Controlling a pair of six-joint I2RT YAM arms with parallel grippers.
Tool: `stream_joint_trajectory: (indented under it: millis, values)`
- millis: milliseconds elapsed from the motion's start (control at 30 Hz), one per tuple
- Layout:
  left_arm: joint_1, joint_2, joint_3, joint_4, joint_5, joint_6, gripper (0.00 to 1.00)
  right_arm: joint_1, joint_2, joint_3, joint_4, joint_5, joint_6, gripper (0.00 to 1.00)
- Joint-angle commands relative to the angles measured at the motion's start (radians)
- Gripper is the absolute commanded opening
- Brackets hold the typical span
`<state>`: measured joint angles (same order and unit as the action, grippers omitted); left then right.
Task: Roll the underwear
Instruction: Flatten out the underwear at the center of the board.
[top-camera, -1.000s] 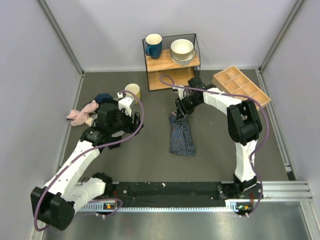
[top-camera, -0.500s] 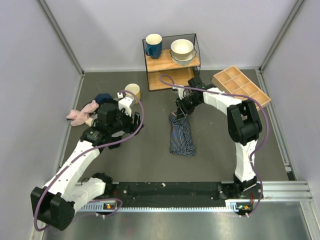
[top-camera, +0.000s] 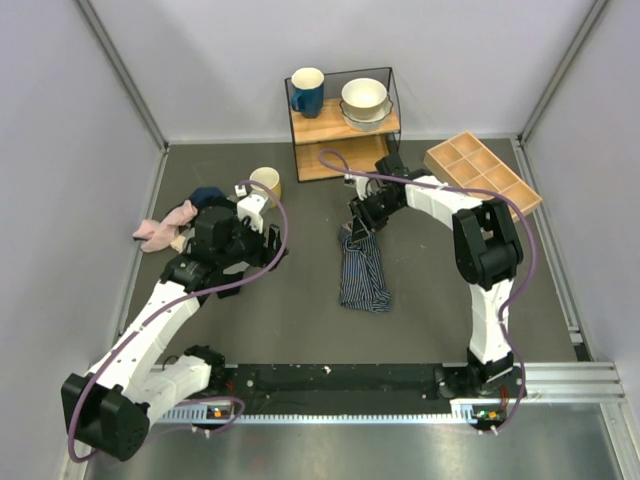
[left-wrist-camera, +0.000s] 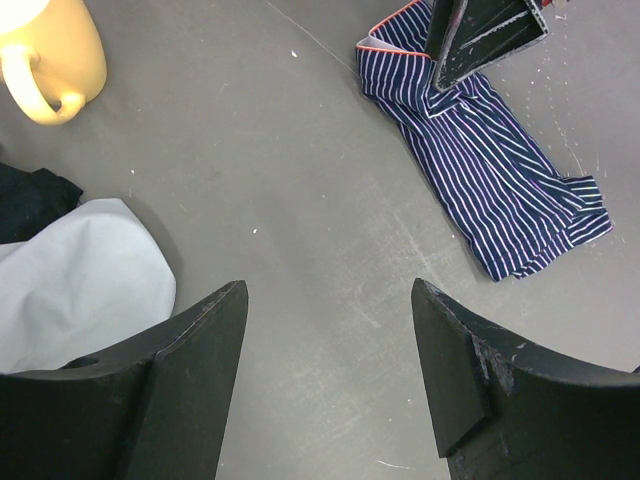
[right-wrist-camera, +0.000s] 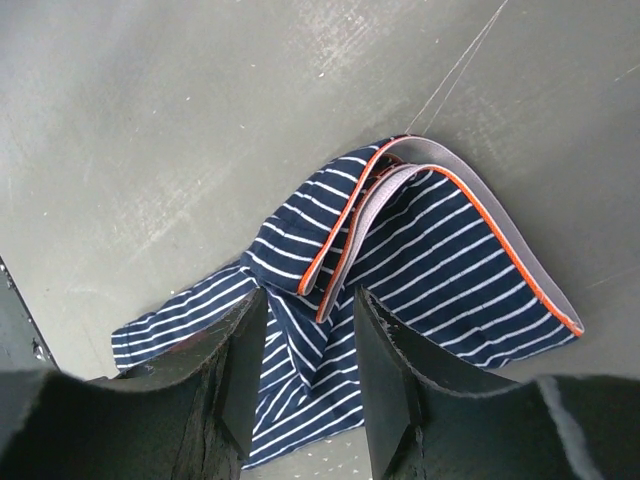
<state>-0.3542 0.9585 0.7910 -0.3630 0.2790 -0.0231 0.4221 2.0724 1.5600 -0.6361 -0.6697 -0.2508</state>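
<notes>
The underwear (top-camera: 363, 272), navy with thin white stripes, lies crumpled lengthwise on the dark table at centre. Its grey, orange-edged waistband (right-wrist-camera: 400, 195) is folded over at the far end. My right gripper (top-camera: 360, 228) is down at that waistband end. In the right wrist view its jaws (right-wrist-camera: 310, 300) stand apart, open, with striped fabric (right-wrist-camera: 420, 260) under and between the fingertips. My left gripper (top-camera: 262, 235) hovers to the left, open and empty (left-wrist-camera: 328, 300) over bare table. From there the underwear (left-wrist-camera: 490, 170) shows at upper right with a right finger (left-wrist-camera: 490, 40) on it.
A yellow mug (top-camera: 266, 183) stands behind my left gripper. A grey cloth (left-wrist-camera: 80, 280), a dark cloth (top-camera: 205, 195) and a pink cloth (top-camera: 160, 228) lie at left. A shelf (top-camera: 345, 125) with a blue mug and bowls stands at the back. A wooden compartment tray (top-camera: 482, 172) lies at right.
</notes>
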Motion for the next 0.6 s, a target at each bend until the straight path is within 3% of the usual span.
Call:
stream_joint_trajectory:
  millis: [0,100,333,567]
  values:
    - [0.000,0.005,0.017,0.025,0.017,0.012,0.72,0.001,0.035,0.046,-0.004,-0.033,-0.001,0.41]
    - [0.000,0.005,0.017,0.025,0.015,0.012,0.72,0.003,0.043,0.048,-0.005,-0.036,-0.002,0.41]
    - [0.000,0.005,0.017,0.025,0.019,0.012,0.72,0.004,0.029,0.048,-0.007,-0.036,-0.011,0.16]
    - [0.000,0.005,0.017,0.025,0.040,0.014,0.72,0.003,-0.020,0.040,-0.014,-0.013,-0.033,0.04]
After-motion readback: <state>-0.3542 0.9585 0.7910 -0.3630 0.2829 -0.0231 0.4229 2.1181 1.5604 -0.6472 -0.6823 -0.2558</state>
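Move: The underwear's folded waistband edge lies right under the right hand's open fingers, about 2 cm down, with the underwear's middle some 7 cm back and 1 cm to the right. The yellow mug stands about 19 cm left and 10 cm ahead of this hand; the wooden tray, 26 cm right and 13 cm ahead. From the left hand the waistband edge is roughly 9 cm ahead, 16 cm right and 15 cm below. The right hand sinks about 2 cm onto the underwear, easing back slightly, then pinches the folded waistband edge. ##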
